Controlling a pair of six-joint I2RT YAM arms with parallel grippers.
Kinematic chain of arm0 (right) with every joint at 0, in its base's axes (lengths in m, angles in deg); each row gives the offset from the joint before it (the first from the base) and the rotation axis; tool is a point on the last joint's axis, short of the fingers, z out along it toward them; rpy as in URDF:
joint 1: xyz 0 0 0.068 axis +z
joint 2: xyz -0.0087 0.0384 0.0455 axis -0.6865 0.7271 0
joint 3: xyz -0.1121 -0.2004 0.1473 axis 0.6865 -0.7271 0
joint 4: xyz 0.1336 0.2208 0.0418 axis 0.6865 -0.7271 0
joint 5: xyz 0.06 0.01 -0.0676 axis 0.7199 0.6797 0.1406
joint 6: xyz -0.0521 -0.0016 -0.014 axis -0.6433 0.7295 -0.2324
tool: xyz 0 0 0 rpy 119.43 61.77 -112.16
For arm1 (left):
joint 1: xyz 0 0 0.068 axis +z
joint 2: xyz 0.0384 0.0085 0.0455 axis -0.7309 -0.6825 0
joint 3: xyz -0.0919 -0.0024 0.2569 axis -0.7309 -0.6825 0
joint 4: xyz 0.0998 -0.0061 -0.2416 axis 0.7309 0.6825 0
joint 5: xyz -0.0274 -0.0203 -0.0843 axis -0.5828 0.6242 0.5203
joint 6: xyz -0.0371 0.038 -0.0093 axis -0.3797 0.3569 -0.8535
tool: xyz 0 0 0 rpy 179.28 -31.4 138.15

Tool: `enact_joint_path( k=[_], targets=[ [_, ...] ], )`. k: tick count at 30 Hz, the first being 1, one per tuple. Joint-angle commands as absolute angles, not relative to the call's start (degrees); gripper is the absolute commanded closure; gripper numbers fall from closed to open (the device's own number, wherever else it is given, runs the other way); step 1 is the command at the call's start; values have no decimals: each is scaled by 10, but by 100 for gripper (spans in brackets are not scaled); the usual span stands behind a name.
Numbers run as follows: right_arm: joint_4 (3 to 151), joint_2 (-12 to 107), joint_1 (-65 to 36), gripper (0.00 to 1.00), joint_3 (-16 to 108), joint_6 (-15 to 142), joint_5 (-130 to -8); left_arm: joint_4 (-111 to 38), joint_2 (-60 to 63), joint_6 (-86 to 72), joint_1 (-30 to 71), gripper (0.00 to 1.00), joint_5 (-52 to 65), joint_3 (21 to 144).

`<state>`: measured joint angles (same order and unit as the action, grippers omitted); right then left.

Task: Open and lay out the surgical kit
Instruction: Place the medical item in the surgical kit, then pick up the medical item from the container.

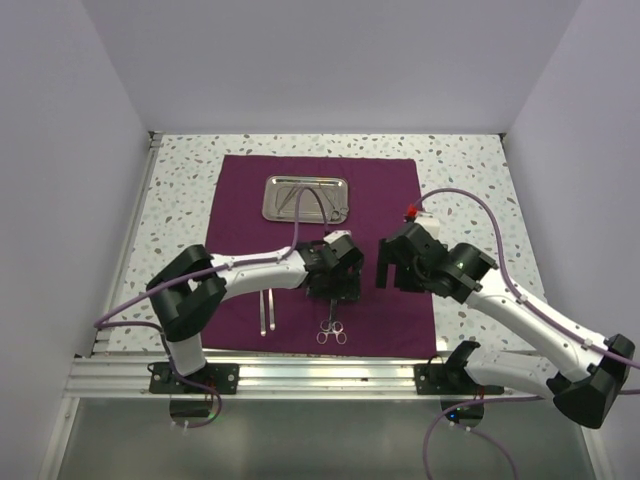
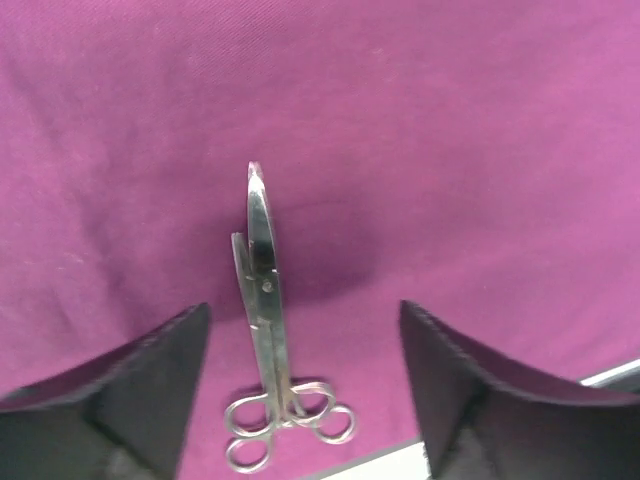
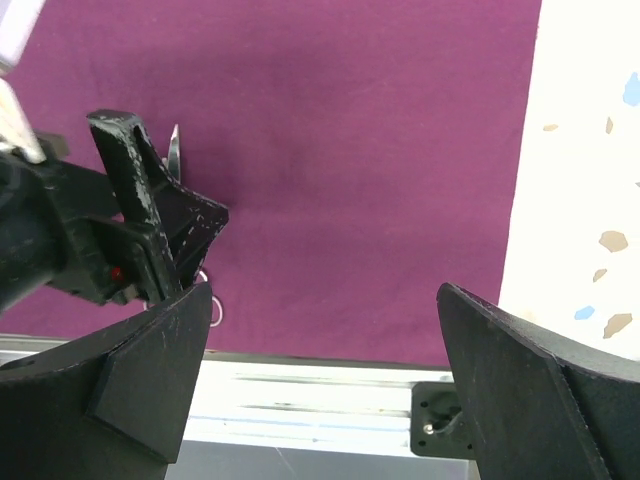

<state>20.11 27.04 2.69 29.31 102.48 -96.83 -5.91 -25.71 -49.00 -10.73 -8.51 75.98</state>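
Note:
The surgical kit's dark purple cloth (image 1: 390, 200) lies spread flat on the table. Its steel tray (image 1: 276, 213) sits at the cloth's far middle with slim silver tools inside. Silver tweezers (image 1: 266, 311) lie near the cloth's front left. Scissors and forceps (image 2: 265, 300) lie together on the cloth, ring handles toward the front edge. My left gripper (image 2: 305, 305) hovers just above them, open, fingers on either side and touching nothing. My right gripper (image 3: 325, 290) hangs open and empty over the cloth's right part, close to the left gripper (image 3: 150, 220).
A speckled tabletop (image 1: 470, 170) surrounds the cloth. White walls (image 1: 60, 150) enclose left, back and right. An aluminium rail (image 1: 300, 375) runs along the near edge, just in front of the ring handles (image 1: 332, 332).

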Motion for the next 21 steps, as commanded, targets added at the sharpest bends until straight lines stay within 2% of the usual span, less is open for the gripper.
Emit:
enact_joint_path(
  k=[1, 3, 7, 14, 21],
  targets=[
    [182, 254, 23, 2, 293, 1044, -998, -16, -251, -489, -109, 14, -112, 827],
    [176, 250, 24, 2, 299, 1045, -1003, 16, -254, -457, -103, 7, -147, 880],
    [155, 242, 23, 2, 315, 1047, -1016, 50, -261, -375, -53, 6, -214, 952],
    [112, 220, 24, 2, 335, 1061, -1044, -19, -340, -182, 142, 7, -152, 1043],
    [70, 221, 23, 2, 359, 1073, -1060, -21, -501, -64, 219, 7, -86, 1215]
  ],
)
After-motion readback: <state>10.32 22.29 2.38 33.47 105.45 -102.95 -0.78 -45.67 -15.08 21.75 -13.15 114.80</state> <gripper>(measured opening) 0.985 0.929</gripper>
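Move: Under the left hand, now empty, the scissors lie about 2 cm back and 1 cm left, overlapping the forceps, whose middle is some 4 cm back and 1 cm left. The thin probes in the tray are roughly 28 cm ahead and 13 cm left; the tray's middle is 28 cm ahead and 9 cm left. From the right hand, the probes lie about 29 cm ahead, 27 cm left and 14 cm lower. Rising off the just-released scissors, the left hand climbs about 10 cm, then sweeps some 30 cm forward and 13 cm left to the tray, sinking about 4 cm over its left part. The fingers spread from mostly open to nearly full and swing forward about 20 degrees. The right hand, empty and open, drifts 4 cm right and 3 cm up, away from the laid-out tools. ##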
